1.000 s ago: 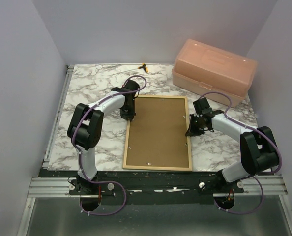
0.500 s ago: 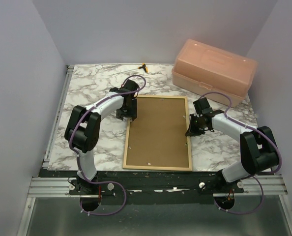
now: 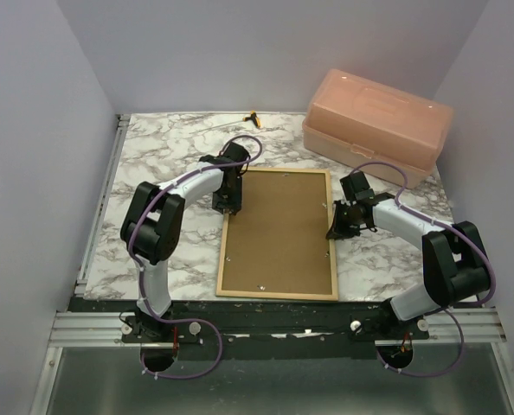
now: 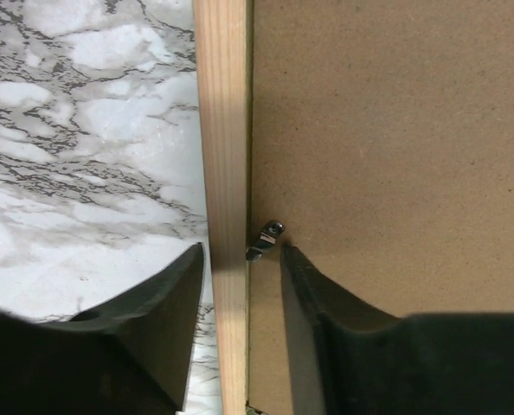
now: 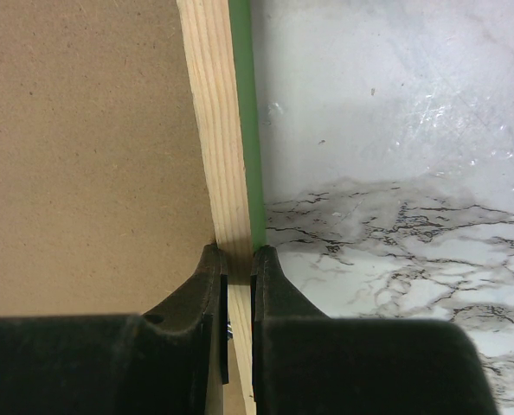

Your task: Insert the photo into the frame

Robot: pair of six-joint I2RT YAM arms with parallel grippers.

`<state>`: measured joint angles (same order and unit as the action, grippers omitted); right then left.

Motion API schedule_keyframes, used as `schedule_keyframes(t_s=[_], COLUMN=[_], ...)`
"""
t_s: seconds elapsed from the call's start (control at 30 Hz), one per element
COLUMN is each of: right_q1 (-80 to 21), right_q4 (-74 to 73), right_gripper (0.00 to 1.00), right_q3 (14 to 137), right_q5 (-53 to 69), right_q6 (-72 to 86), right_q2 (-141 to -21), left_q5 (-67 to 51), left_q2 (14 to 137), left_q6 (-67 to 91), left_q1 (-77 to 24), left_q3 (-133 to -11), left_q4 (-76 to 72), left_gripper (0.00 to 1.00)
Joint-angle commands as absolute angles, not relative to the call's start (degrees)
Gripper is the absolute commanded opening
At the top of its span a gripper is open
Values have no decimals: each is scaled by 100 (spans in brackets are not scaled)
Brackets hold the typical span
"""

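The frame (image 3: pixel 277 296) lies face down mid-table, bare wood up, with a brown hardboard backing (image 3: pixel 279 233) filling it. The photo is hidden. My left gripper (image 3: pixel 227 205) stands open astride the frame's left rail (image 4: pixel 222 130), one finger over the marble, the other over the backing (image 4: pixel 387 130). A small metal tab (image 4: pixel 266 240) sits between the fingertips of the left gripper (image 4: pixel 241 251). My right gripper (image 3: pixel 333 232) is shut on the right rail (image 5: pixel 207 104), whose green edge (image 5: pixel 240 104) shows beside the right gripper (image 5: pixel 237 252).
A closed pink plastic box (image 3: pixel 378 125) stands at the back right. A small yellow and black item (image 3: pixel 253 117) lies at the back edge. Grey walls close in the marble table (image 3: pixel 153 156) on three sides.
My left gripper has opened from a shut hold at the left rail, lifting off slightly and settling back astride it. The right arm and the frame have not moved.
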<state>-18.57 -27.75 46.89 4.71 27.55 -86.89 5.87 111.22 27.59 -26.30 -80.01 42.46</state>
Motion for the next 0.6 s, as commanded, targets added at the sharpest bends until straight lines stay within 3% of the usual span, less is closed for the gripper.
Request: schedule_keyframes(t_s=[0.0,0.17,0.3,0.5,0.57], right_q1=[-1867,-1865,-1867,-1872,-1872], right_q4=[-2705,-2716,-2727,-2750,-2752], right_gripper=[0,0,0,0,0], right_q3=[4697,4710,4687,4690,4684], right_q5=[483,475,492,477,462], right_q6=[2952,2936,2945,2953,2946], right_q2=[-8878,-8878,-8868,-8807,-8785], left_q5=[798,805,765,339,237], left_q2=[11438,11450,11466,11340,11142], left_q6=[2722,2734,2725,2696,2737], left_q1=[-2646,-2645,-2632,-2584,-2584], left_q3=[-8015,-8029,-8060,-7963,-7855], left_q4=[4130,4095,4097,3949,3904], left_gripper=[34,8,0,0,13])
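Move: The small metal tab at the left rail's inner edge lies about 1 cm right of the left hand, level with it fore and aft and roughly 1 cm lower; the wooden left rail stands between the open fingertips. The next tab along this rail is some 15 cm back, and the brown backing board's middle lies about 7 cm back and 12 cm right. From the right hand, the first tab is around 8 cm ahead and 25 cm left. Closing from about half open to nearly shut, the left fingers pinch the left rail beside the metal tab, the inner finger coming in from the board side across the tab's near end. The hand itself stays in place, pointing down, shifting less than half a centimetre. The right hand keeps its still grip on the opposite rail. ##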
